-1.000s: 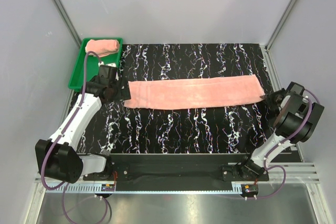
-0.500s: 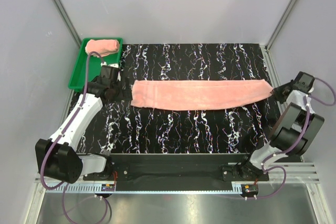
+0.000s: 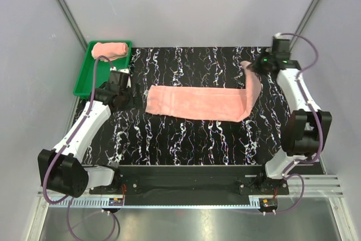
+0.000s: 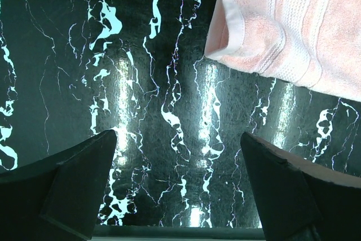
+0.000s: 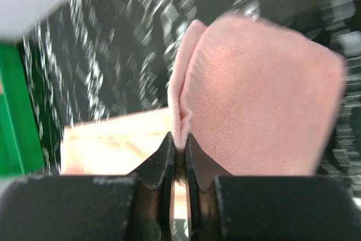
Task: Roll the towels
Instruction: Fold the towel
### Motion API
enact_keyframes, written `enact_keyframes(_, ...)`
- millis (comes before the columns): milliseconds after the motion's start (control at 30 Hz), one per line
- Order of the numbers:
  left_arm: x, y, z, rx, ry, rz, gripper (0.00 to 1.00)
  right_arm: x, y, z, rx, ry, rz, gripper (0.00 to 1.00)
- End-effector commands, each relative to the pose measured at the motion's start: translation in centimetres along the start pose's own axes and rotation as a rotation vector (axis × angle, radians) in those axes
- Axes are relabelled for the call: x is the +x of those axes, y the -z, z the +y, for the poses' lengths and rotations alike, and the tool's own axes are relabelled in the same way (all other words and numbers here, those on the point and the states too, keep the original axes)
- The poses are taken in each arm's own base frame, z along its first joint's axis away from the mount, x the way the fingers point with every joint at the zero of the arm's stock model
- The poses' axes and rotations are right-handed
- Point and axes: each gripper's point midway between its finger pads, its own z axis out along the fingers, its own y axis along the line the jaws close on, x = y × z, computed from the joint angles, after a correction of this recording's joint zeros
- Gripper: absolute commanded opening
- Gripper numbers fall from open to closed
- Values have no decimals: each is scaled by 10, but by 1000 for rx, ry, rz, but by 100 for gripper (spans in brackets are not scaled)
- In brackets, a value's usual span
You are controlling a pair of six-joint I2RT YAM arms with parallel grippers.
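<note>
A long salmon-pink towel [image 3: 197, 101] lies flat across the black marbled table. Its right end [image 3: 252, 86] is lifted off the table and bent upward toward the back. My right gripper [image 3: 252, 67] is shut on that raised end; in the right wrist view the towel edge [image 5: 186, 114] is pinched between the two fingers. My left gripper [image 4: 177, 165] stands open over bare table, just left of the towel's left end [image 4: 271, 32], touching nothing. A second pink towel [image 3: 109, 49], rolled, lies in the green tray [image 3: 87, 80] at the back left.
Grey walls with metal posts close in the table on the left, back and right. The green tray stands against the left wall, behind my left arm [image 3: 84, 128]. A metal rail [image 3: 186, 196] with both arm bases runs along the near edge.
My right gripper closed on the towel's right end, then lifted it and swung it toward the back. The towel's left end slid rightward, away from my open left gripper.
</note>
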Motion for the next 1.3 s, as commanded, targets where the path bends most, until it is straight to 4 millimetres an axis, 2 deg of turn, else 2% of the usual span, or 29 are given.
enact_keyframes(0,-8,0,-2,7,-19,-36,99,31,-11,50,-39,78,87,11)
enact_keyframes(33,-8,-1,-1,0,-19,-34,99,44,-13,72,-63,97,102,11)
enact_keyframes(100,-8,-1,0,-7,-18,-33,99,53,-22,96,-89,113,120,11)
enact_keyframes(133,-8,-2,2,-16,-17,-31,99,70,-23,116,-106,135,141,11)
enact_keyframes(167,-8,-2,2,-18,-18,-33,99,73,-29,131,-122,147,141,10)
enact_keyframes(233,-8,-3,5,-32,-18,-31,99,86,-33,151,-131,163,157,10)
enact_keyframes(267,-7,-3,5,-35,-18,-29,99,100,-36,173,-164,183,174,10)
enact_keyframes(333,-7,-5,6,-38,-19,-25,99,110,-40,191,-181,182,184,10)
enact_keyframes(367,-6,-5,6,-42,-20,-22,99,123,-42,210,-209,203,197,9)
enact_keyframes(467,-6,-6,9,-56,-19,-22,99,139,-49,233,-225,212,207,9)
enact_keyframes(500,-6,-6,10,-63,-19,-21,99,151,-47,246,-245,226,220,8)
enact_keyframes(567,-7,-6,11,-72,-16,-22,99,159,-51,261,-259,233,216,8)
enact_keyframes(600,-6,-6,13,-82,-15,-22,99,171,-48,271,-270,246,226,8)
enact_keyframes(733,-7,-7,17,-104,-11,-23,99,191,-46,297,-303,258,224,7)
enact_keyframes(833,-7,-7,19,-118,-9,-24,99,211,-44,307,-319,276,238,7)
enact_keyframes(1133,-7,-8,25,-147,2,-23,99,254,-32,328,-373,327,235,6)
enact_keyframes(1167,-7,-8,26,-150,4,-24,99,269,-30,327,-379,343,253,6)
enact_keyframes(1233,-7,-8,28,-160,7,-22,99,286,-23,339,-432,361,252,6)
enact_keyframes(1267,-8,-7,30,-166,12,-26,99,298,-25,335,-427,381,261,6)
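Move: The towel's right end is already pinched in the shut right fingers; its flat left end is where that end goes, about 44 cm to the right hand's left, 7 cm back and 19 cm below. The flat middle of the strip is about 23 cm left, 8 cm back and equally low. Beyond, the green tray's middle lies roughly 26 cm left of the left end and 15 cm farther out. From the left hand, that left end is about 10 cm ahead, 14 cm right and 14 cm below. Sweep the right gripper about 42 cm left, fast at first and then slowing, keeping the towel's lifted end pinched and carrying it over the flat strip towards the left end. Turn the wrist some 30 degrees counter-clockwise on the way, then ease back and slightly down late in the sweep. Let the open left gripper drift about 2 cm left. ##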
